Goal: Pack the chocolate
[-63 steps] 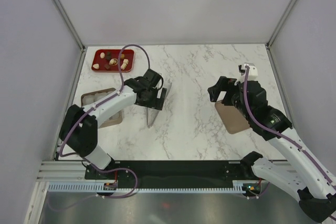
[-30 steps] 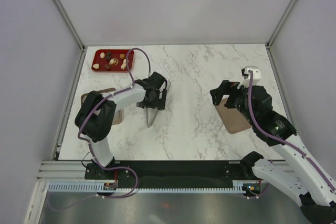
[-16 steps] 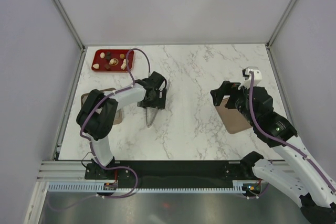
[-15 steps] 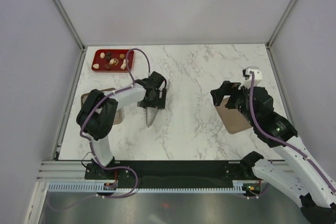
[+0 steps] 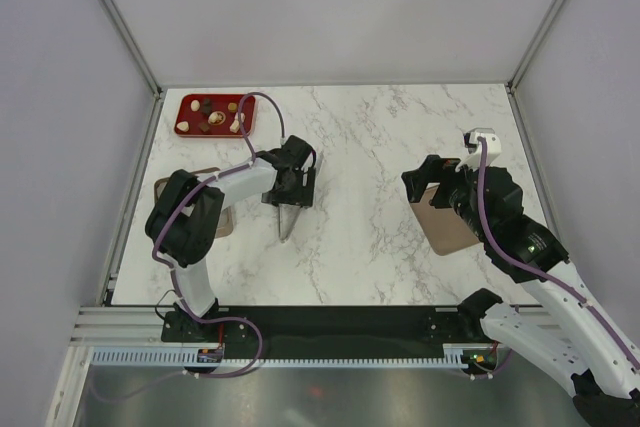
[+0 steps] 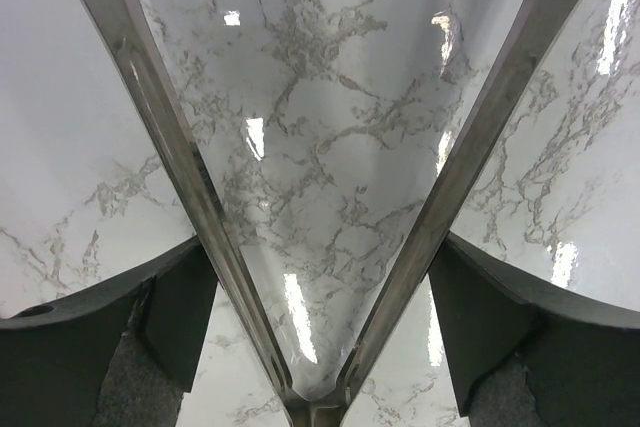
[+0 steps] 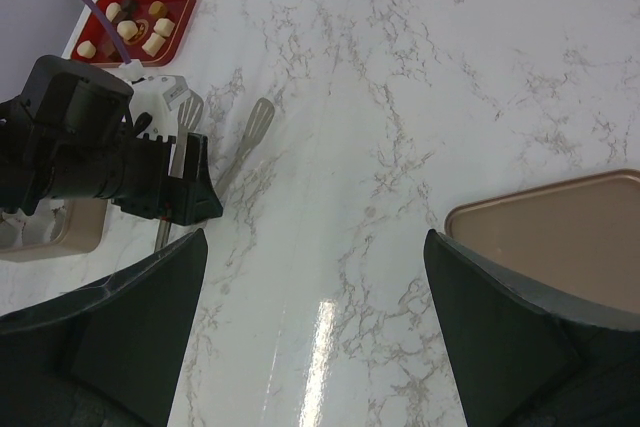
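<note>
Several small pieces of chocolate (image 5: 213, 115), cream, tan and brown, lie in a red tray (image 5: 186, 102) at the far left corner; the right wrist view shows the chocolate (image 7: 128, 23) too. My left gripper (image 5: 289, 188) is low over metal tongs (image 5: 288, 215) lying on the table. In the left wrist view the tongs (image 6: 172, 152) form a V between the fingers, and my left gripper (image 6: 320, 257) stands open astride both arms. My right gripper (image 5: 421, 179) hovers open and empty over the table's right side, as my right gripper (image 7: 315, 247) shows from the wrist.
A flat tan-brown lid (image 5: 452, 227) lies under my right arm. A tan box with a white insert (image 5: 178, 190) sits at the left edge, partly hidden by my left arm. Grey walls close in the table on three sides.
My left arm's elbow swung in and the gripper settled over the tongs; its jaws have narrowed slightly. My right arm drifted a little.
</note>
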Controlling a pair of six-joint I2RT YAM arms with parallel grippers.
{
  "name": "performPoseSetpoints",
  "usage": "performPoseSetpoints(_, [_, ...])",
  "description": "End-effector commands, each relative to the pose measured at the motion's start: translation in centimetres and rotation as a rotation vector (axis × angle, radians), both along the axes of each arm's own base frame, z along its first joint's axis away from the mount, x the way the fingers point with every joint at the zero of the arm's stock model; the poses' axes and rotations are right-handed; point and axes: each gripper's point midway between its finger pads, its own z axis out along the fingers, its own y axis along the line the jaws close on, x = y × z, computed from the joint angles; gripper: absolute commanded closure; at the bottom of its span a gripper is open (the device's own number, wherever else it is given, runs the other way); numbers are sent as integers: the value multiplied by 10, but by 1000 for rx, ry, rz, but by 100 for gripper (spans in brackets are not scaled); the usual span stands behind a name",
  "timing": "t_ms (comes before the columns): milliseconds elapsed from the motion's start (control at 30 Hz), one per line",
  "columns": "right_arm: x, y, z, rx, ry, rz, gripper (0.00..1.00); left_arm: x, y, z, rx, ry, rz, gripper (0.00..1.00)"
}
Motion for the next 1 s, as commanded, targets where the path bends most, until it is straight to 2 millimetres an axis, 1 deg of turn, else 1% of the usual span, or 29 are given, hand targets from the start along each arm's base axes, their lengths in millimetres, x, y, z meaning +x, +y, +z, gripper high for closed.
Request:
performPoseSetpoints(0, [2,0,12,14,-39,-1,2,16,-3,-4,-20,-33,36,11])
performPoseSetpoints(100, [1,0,14,17,-43,-1,2,14,-2,-2,-17,-32,35,15])
performPoseSetpoints(200, [0,1,14,23,-38,7,2,12,2,9,2,-34,31,20])
performPoseSetpoints(233, [0,2,15,25,-40,11,2,16,3,20,4,-56,31,24])
performPoseSetpoints(300, [-1,2,17,28,-41,12,2,13,8,30,25,-57,24,27])
performPoseSetpoints(367, [-2,2,18,31,-43,15,2,16,9,54,21,-97,15,30])
performPoseSetpoints(433, [-2,3,19,38,-42,18,2,14,11,71,18,-113,1,32])
performPoseSetpoints(467, [-2,3,20,41,-42,17,2,13,12,84,9,-134,-16,34])
performPoseSetpoints(500, [-2,3,20,42,-39,16,2,8,14,89,14,-124,-22,36])
performPoseSetpoints(533, [-3,4,21,51,-38,17,2,8,15,96,10,-131,-26,39])
performPoseSetpoints(567, [-3,5,21,55,-35,22,2,7,15,107,3,-150,-32,40])
performPoseSetpoints(633, [-4,7,20,67,-27,28,2,2,18,117,2,-151,-42,41])
performPoseSetpoints(700, [-4,10,19,72,-21,37,2,-1,18,132,-17,-171,-51,41])
performPoseSetpoints(767, [-4,11,18,75,-15,41,2,-4,19,141,-25,-180,-57,42])
performPoseSetpoints(800, [-4,12,20,77,-18,44,2,-4,19,150,-37,-198,-60,42])
performPoseSetpoints(967, [-3,14,23,86,-14,50,2,-9,19,167,-53,-217,-87,43])
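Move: The metal tongs lie open in a V, their arms already between the left hand's fingers and level with them. Their middle is about 3 cm ahead and 1 cm to the right. The box of paper cups sits about 21 cm to that hand's left, level with it fore and aft, and the red tray of chocolates is roughly 22 cm ahead and 17 cm left. From the right hand, the tongs are some 10 cm ahead, 24 cm left and 28 cm below. The open tongs are squeezed from both sides as the left hand first closes its fingers on the arms, almost in place. It then carries them quickly up, about 14 cm nearly straight off the table, the fingers closing a little further and keeping their pinch while the wrist tips back some 10 degrees, fingertips swinging forward. ##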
